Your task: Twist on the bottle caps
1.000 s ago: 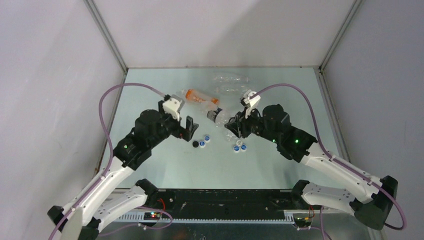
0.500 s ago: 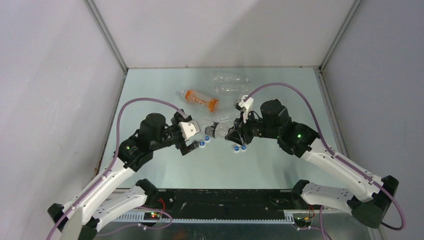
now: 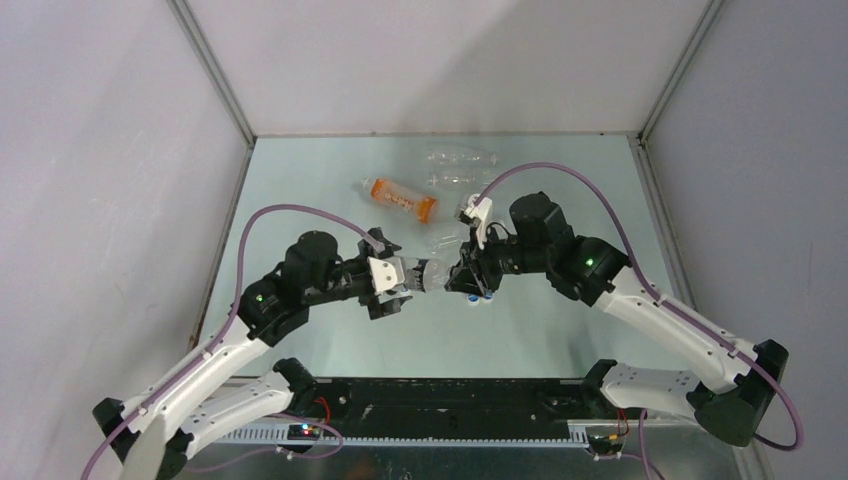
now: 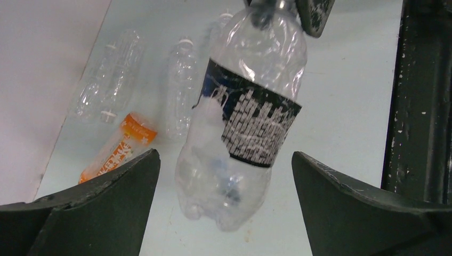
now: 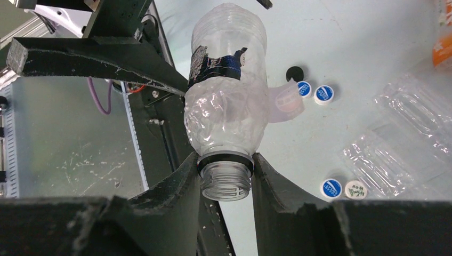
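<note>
My right gripper (image 5: 225, 165) is shut on the threaded neck of a clear bottle (image 5: 226, 106) with a black label, held off the table with its open mouth towards the wrist camera. In the top view this bottle (image 3: 437, 268) spans between the right gripper (image 3: 463, 277) and the left gripper (image 3: 405, 278). My left gripper (image 4: 224, 160) is open, with its jaws wide on either side of the bottle's base (image 4: 229, 192) and not touching it. A black cap (image 5: 293, 73), two blue-topped caps (image 5: 304, 88) (image 5: 323, 94), another blue-topped cap (image 5: 331, 188) and a white cap (image 5: 355, 189) lie on the table.
An orange-labelled bottle (image 3: 400, 198) and two clear bottles (image 3: 460, 157) (image 3: 455, 180) lie at the back of the table. A crumpled clear bottle (image 5: 405, 133) lies near the caps. Grey walls close in the table (image 3: 330, 330) on three sides.
My left arm swung from the back left to the middle, and its open jaws now flank the bottle's base. My right gripper carried the bottle a little towards the front.
</note>
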You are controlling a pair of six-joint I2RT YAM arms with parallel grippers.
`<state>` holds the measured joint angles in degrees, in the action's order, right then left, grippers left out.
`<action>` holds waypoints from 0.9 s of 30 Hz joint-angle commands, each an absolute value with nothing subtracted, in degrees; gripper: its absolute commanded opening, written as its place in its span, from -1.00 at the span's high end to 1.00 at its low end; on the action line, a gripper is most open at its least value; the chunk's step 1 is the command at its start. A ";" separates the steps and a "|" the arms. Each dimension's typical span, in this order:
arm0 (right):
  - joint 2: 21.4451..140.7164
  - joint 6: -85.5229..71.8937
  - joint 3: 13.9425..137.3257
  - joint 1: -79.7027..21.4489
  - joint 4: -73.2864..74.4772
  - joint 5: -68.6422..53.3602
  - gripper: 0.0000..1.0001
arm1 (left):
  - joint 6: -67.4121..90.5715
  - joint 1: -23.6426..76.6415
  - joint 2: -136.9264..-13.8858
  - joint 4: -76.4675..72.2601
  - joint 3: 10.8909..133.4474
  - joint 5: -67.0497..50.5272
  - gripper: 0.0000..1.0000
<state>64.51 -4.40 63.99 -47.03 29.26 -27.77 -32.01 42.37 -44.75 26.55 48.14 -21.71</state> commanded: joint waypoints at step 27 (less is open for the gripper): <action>69.79 -3.68 70.75 -49.17 30.21 -33.43 1.00 | -33.89 47.27 -43.93 22.43 43.35 -22.16 -0.49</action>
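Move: Just beyond the open left fingers, held out by its neck in the right hand, the bottle has its middle about 5 cm to the left hand's right and 3 cm lower, straight across. The two blue caps lie on the table some 22 cm below that hand, 5 cm ahead and 1 cm to its right; the black cap is 4 cm left and 3 cm ahead. From the right hand, the bottle's middle is about 8 cm left, 1 cm ahead and 4 cm down. Easing over the bottle's base end, the left hand shifts a little right and back, then sinks about 3 cm while its wide-open fingers close by roughly a fifth around the labelled body, seeming to touch its sides. The right hand keeps its pinch on the neck and brings the bottle about 2 cm left and slightly back to meet it. ##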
